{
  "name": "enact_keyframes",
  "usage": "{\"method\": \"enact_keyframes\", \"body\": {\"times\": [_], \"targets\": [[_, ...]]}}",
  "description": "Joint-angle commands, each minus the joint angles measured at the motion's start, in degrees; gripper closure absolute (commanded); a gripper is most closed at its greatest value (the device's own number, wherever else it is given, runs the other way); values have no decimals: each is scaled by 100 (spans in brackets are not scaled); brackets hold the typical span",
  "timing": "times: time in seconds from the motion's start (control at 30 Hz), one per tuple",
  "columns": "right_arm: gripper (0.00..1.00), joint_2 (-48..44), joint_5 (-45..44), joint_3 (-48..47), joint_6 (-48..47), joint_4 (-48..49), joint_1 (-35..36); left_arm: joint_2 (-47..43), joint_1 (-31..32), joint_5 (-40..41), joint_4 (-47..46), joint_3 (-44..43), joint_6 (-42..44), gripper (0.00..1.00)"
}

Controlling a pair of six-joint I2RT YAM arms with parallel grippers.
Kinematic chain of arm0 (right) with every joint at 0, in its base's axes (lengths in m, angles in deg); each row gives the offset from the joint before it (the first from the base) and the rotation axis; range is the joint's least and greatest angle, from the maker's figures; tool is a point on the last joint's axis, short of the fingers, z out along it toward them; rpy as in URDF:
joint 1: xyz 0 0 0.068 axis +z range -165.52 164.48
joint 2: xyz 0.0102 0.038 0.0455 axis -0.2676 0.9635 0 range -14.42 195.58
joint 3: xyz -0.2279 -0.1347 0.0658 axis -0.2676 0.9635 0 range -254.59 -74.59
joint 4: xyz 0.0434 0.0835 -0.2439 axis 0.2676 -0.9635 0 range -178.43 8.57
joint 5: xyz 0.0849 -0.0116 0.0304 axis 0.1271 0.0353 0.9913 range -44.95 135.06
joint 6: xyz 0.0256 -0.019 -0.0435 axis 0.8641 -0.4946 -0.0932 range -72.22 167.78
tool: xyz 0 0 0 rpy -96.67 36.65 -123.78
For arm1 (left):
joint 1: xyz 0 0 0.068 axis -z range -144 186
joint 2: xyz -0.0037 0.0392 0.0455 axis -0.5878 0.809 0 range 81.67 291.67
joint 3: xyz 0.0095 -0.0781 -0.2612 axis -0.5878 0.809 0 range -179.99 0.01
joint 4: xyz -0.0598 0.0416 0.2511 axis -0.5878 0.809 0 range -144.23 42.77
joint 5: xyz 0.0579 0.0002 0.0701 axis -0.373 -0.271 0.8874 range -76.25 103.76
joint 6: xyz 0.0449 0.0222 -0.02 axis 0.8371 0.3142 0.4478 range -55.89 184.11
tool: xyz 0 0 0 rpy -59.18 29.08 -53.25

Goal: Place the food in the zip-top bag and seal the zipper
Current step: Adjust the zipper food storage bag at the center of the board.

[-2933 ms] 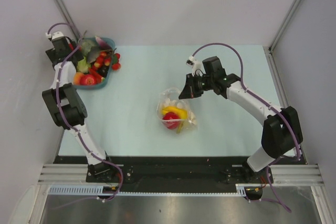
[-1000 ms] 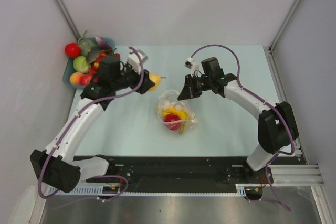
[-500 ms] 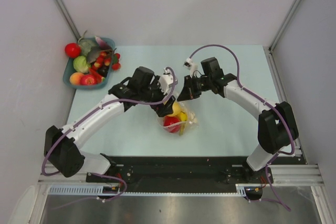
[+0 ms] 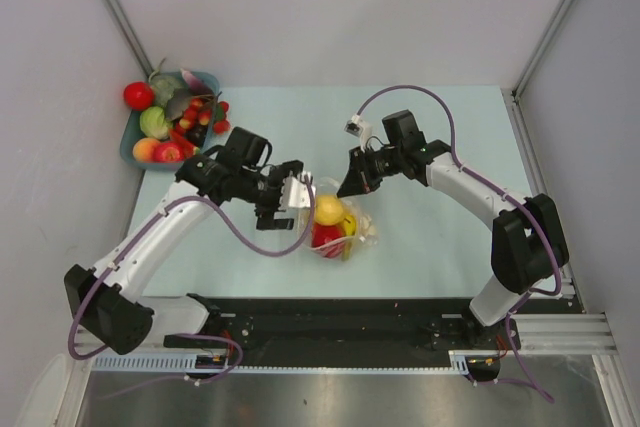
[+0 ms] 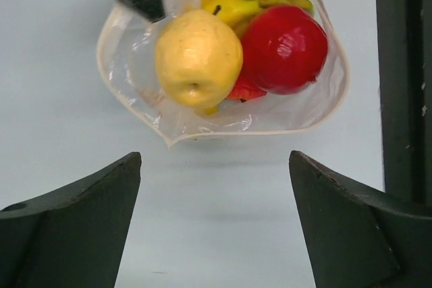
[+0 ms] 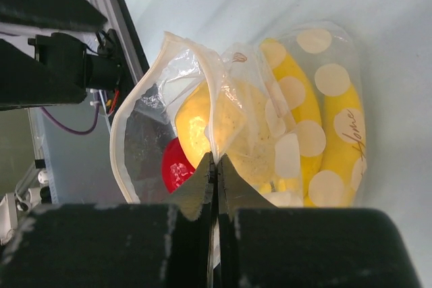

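Observation:
The zip-top bag [image 4: 340, 222] lies mid-table with its mouth held open. Inside it sit a yellow round fruit [image 5: 198, 59], a red one [image 5: 285, 48] and a banana [image 6: 304, 106]. My right gripper [image 6: 216, 161] is shut on the bag's upper mouth edge and lifts it; from above that gripper [image 4: 349, 187] stands just behind the bag. The whitish zipper [image 6: 125, 139] curves round the open mouth. My left gripper [image 5: 214, 160] is open and empty just outside the mouth, left of the bag in the top view [image 4: 302, 197].
A blue basket [image 4: 128, 150] with several more toy fruits and vegetables [image 4: 168, 125] stands at the far left corner. A red round [image 4: 138, 95] rests at its back edge. Grey walls close in on both sides of the table.
My left arm carried the yellow fruit from the basket side to the bag, let it go inside, opened and drew back to the left. The right gripper kept hold of the bag's edge.

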Motion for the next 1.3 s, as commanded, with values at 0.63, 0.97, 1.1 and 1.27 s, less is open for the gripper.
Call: {"method": "enact_keyframes", "body": {"times": [0.63,0.97,1.1,1.27], "targets": [[100,-257,121,-489,-1103,-832,190,-564,1742,533,-901,339,663,100],[100,-327,-256,-1070,-1912,-1500,435,-872,1742,437,-1253,470,-984,100],[86,-309,-485,-1026,-2097,-1579,550,-925,1759,156,-1034,768,-1169,100],[31,-414,-582,-1087,-2115,-1817,489,-1048,1759,251,-1138,892,-1406,100]]}}
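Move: The open bag's left rim, its mouth facing up, stands about 6 cm back from the left hand, 3 cm to its right and 6 cm lower. From that hand, the yellow fruit inside is some 8 cm right, 2 cm back and 8 cm down; the red fruit 8 cm right, 8 cm back and 11 cm down. The right hand already pinches the far rim at its fingertips; the left rim lies roughly 9 cm back and 8 cm left of it, 2 cm lower. The bag's left rim is what the left hand takes: wide open, it sinks about 6 cm while drawing back, turning some 30 degrees clockwise, and pinches the rim shut between its fingers. Then it carries the rim up 9 cm and a little right, turning back, before easing lower and back. The right hand draws back 3 cm and rises slightly, tips its fingers upward, then opens around the far rim. ##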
